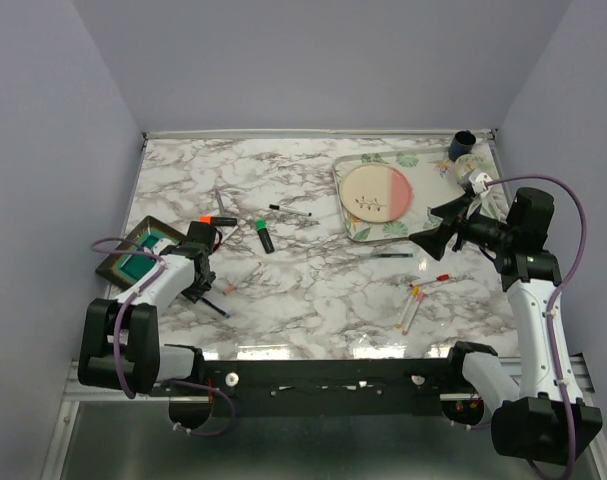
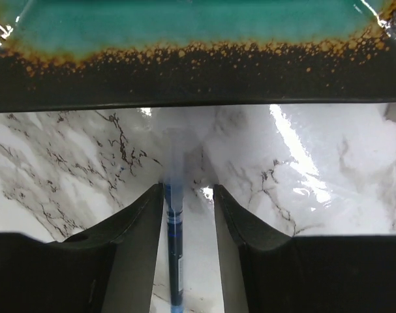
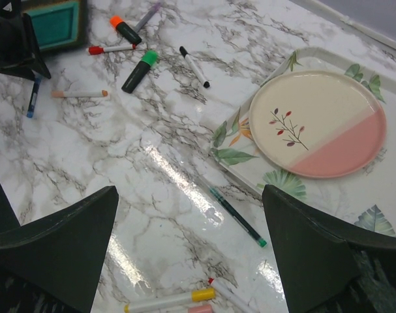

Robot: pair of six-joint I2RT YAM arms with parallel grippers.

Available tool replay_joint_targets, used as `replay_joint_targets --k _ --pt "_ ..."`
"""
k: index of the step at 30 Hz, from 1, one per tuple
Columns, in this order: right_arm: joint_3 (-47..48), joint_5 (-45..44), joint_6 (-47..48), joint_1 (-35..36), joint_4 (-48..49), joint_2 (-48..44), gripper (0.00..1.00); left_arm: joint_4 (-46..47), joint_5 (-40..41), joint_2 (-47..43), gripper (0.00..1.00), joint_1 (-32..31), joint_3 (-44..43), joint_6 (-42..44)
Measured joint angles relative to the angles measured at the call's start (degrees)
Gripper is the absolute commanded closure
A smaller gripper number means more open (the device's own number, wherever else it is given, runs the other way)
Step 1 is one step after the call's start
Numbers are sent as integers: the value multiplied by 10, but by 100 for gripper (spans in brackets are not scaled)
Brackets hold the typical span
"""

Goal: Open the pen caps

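Note:
A slim blue pen (image 2: 174, 261) lies on the marble between the fingers of my left gripper (image 2: 188, 195). The left finger touches it and a gap remains at the right finger. Its pale cap (image 2: 177, 160) points toward the teal dish and looks blurred. From above, the same pen (image 1: 218, 308) pokes out below my left gripper (image 1: 197, 280). My right gripper (image 3: 190, 192) hangs wide open and empty above a green pen (image 3: 237, 217). Orange-capped (image 3: 124, 29) and green-capped (image 3: 139, 70) highlighters, a red pen (image 3: 113, 49) and a pink pen (image 3: 80, 94) lie nearby.
A teal dish with a dark rim (image 2: 184, 85) stands just beyond the left fingers. A leaf-print tray (image 1: 348, 175) holding a pink and cream plate (image 1: 376, 193) and a dark cup sits at the back right. A yellow-capped, a pink-capped and a red-capped pen lie front right.

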State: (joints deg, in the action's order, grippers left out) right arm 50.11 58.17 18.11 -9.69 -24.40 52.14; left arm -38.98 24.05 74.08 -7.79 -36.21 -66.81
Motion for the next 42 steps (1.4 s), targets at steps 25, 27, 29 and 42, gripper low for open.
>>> replay_joint_targets --k 25,27,29,42 --pt "4 3 5 0 -12 -2 0 22 -29 -68 98 19 -13 45" --pt "4 14 5 1 -12 -2 0 21 -53 -131 100 19 -13 54" --pt "4 26 5 10 -11 1 0 31 -85 -175 100 19 -11 62" --pt "-8 54 -38 266 28 136 0 363 -231 -202 100 -231 32 58"
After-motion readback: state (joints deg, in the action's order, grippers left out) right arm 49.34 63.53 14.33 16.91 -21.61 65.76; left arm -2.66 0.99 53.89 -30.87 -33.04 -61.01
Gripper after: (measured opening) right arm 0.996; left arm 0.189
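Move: The blue pen lies just under the left hand, running back and right between its open fingers; its middle is about 3 cm back, 3 cm right and 1 cm down. On the same table level, the green tray's middle is some 12 cm left and 9 cm ahead of this hand, the peach marker 13 cm right and 4 cm ahead. From the high right hand, the blue pen is about 54 cm left, 7 cm back and 25 cm down. The blue pen is pinched near its clear cap as the left fingers close after creeping forward 1–2 cm, then is lifted about 16 cm and carried some 20 cm right, the wrist tipping up and turning clockwise as it goes. Late on, the empty right hand, still wide open, swings about 12 cm left, slightly back and down towards it, turning some 30 degrees counter-clockwise. ##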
